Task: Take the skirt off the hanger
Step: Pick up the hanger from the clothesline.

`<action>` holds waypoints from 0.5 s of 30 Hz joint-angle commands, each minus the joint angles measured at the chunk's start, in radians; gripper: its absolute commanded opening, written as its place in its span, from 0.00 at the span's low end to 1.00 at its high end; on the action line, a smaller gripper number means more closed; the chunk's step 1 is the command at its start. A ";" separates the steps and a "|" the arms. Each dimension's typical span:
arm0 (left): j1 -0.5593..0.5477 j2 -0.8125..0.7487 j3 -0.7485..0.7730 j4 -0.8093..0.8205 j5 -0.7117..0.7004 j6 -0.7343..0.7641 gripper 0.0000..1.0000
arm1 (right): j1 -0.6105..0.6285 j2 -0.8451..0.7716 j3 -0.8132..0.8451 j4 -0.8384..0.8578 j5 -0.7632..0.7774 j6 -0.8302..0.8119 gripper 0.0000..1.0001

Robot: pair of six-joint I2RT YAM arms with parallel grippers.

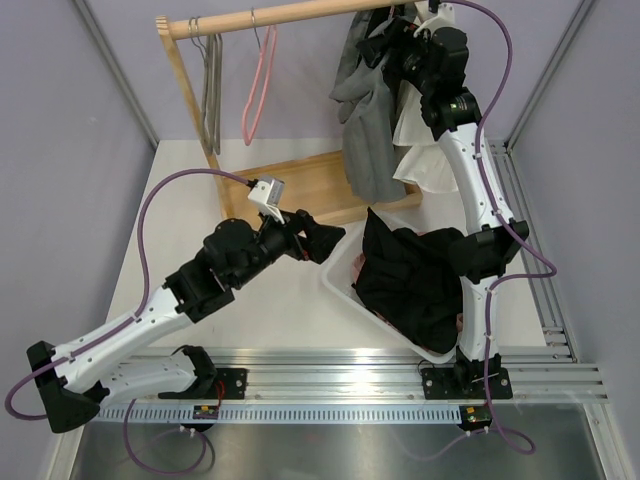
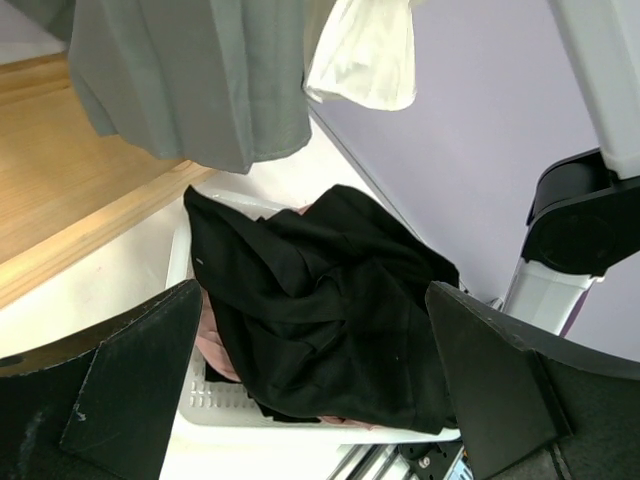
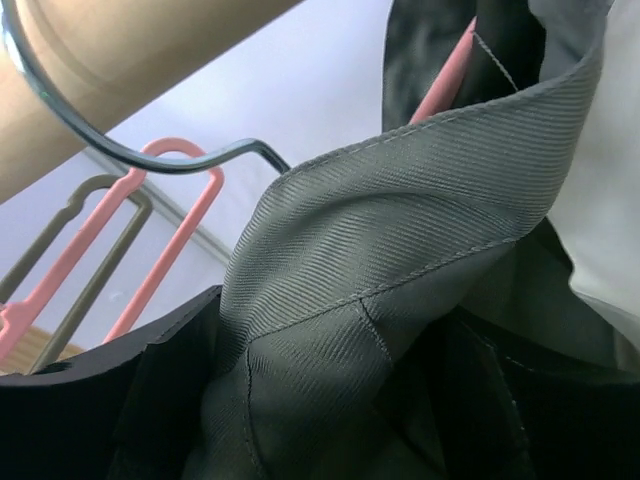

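Observation:
A grey skirt (image 1: 370,140) hangs from the wooden rail (image 1: 270,17) at the back right; its hem also shows in the left wrist view (image 2: 190,80). My right gripper (image 1: 385,45) is up at its top. In the right wrist view the skirt's waistband (image 3: 400,230) is bunched between my right gripper's (image 3: 335,390) jaws, which stand wide apart. A pink hanger (image 3: 445,75) runs inside the waistband, and a metal hook (image 3: 130,160) curves over the rail. My left gripper (image 1: 325,240) hovers well above the table, open and empty (image 2: 315,380), facing the basket.
A white basket (image 1: 335,272) with black clothes (image 1: 410,280) stands right of centre. A white garment (image 1: 420,140) hangs beside the skirt. An empty pink hanger (image 1: 258,90) and grey hangers (image 1: 212,90) hang further left. The rack's wooden base (image 1: 300,180) lies below.

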 commanded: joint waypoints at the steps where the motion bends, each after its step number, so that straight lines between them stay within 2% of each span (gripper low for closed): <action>1: 0.003 -0.022 -0.007 0.044 -0.025 -0.010 0.99 | -0.005 -0.026 -0.011 -0.020 -0.102 0.085 0.82; 3: 0.003 -0.026 -0.008 0.044 -0.025 -0.011 0.99 | -0.005 -0.040 -0.017 -0.024 -0.130 0.107 0.90; 7: 0.003 -0.035 -0.013 0.041 -0.028 -0.013 0.99 | -0.010 -0.055 -0.045 0.007 -0.170 0.187 0.98; 15: 0.003 -0.057 -0.022 0.030 -0.040 -0.011 0.99 | -0.027 -0.080 -0.040 -0.014 -0.208 0.198 0.99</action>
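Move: The right hand is up at the gray skirt, its spread fingers astride the waistband, which sits about 3 cm ahead, 1 cm to the right and 2 cm above. The wooden rod passes some 5 cm ahead and 9 cm above; the white skirt hangs about 10 cm right and 3 cm ahead, its middle 10 cm lower, the empty pink hanger about 22 cm left and 2 cm ahead. From the left hand the waistband is roughly 34 cm ahead, 9 cm right and 14 cm up. The right hand eases back from the rod by a bit over 2 cm and nearly as far to the left, rising slightly, and comes almost to rest by the end. Meanwhile its fingers spread from about three-quarters open to fully open with the gray waistband still lying between them, and the wrist swings counter-clockwise about 10 degrees while its left side rolls up a little. ##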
